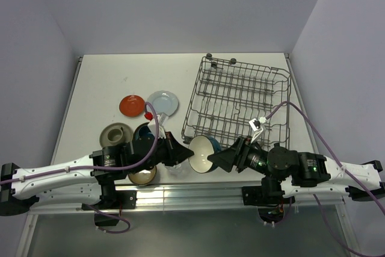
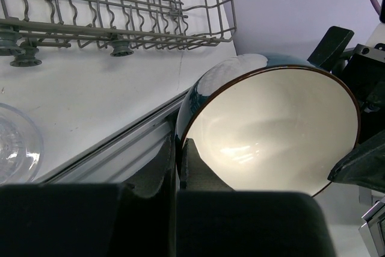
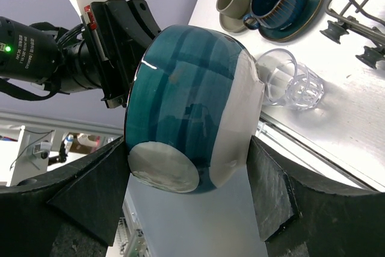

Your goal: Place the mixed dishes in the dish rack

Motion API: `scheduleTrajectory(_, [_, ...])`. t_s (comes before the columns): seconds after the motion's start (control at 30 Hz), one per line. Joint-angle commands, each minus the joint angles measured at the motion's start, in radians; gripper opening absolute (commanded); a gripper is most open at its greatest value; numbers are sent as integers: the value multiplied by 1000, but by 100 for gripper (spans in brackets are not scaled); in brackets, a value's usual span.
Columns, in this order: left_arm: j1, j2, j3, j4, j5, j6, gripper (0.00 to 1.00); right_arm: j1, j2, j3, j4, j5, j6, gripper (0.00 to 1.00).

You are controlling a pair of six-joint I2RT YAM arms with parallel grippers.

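Observation:
The cream and teal bowl hangs tilted in the air between both arms, near the table's front edge. My left gripper is shut on its rim; in the left wrist view the fingers pinch the rim beside the cream inside. My right gripper is closed on the bowl, with one finger on each side of its teal outside. The dish rack stands at the back right and holds no dishes. A clear glass cup stands on the table below the bowl.
A red-orange plate and a pale blue plate lie left of the rack. Nearer are a beige mug on a saucer, a dark mug on a teal plate, and a brown bowl under my left arm.

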Motion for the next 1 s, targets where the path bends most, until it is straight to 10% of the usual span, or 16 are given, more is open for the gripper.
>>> scheduleTrajectory(0.0, [2,-1,58,106,20,24,0,3,-27,-13,79,24,4,39])
scheduleTrajectory(0.07, [2,14,71,95,22,25,0,3,-40,-19,91,27,-2,0])
scheduleTrajectory(0.97, [60,54,104,17,32,8,60,5,-15,33,-18,169,-5,0])
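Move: The bowl hangs between both hands: its middle lies about 6 cm right of the left hand and level with it, and some 2 cm left of the right hand. From the left hand, the glass is about 6 cm left, 2 cm ahead and 17 cm below, the teal mug some 17 cm left and 15 cm ahead, also below. The dish rack's middle lies roughly 30 cm ahead, 15 cm right and 18 cm below the right hand. Opening from a shut pinch on the bowl's rim to a little over half wide, the left gripper gives up its grip while easing about 2 cm forward and right, staying beside the bowl. The right hand keeps its clamp around the bowl's outside and carries it forward, right and, mostly at the end, down, near 3 cm in all, turning some 5 degrees clockwise. ##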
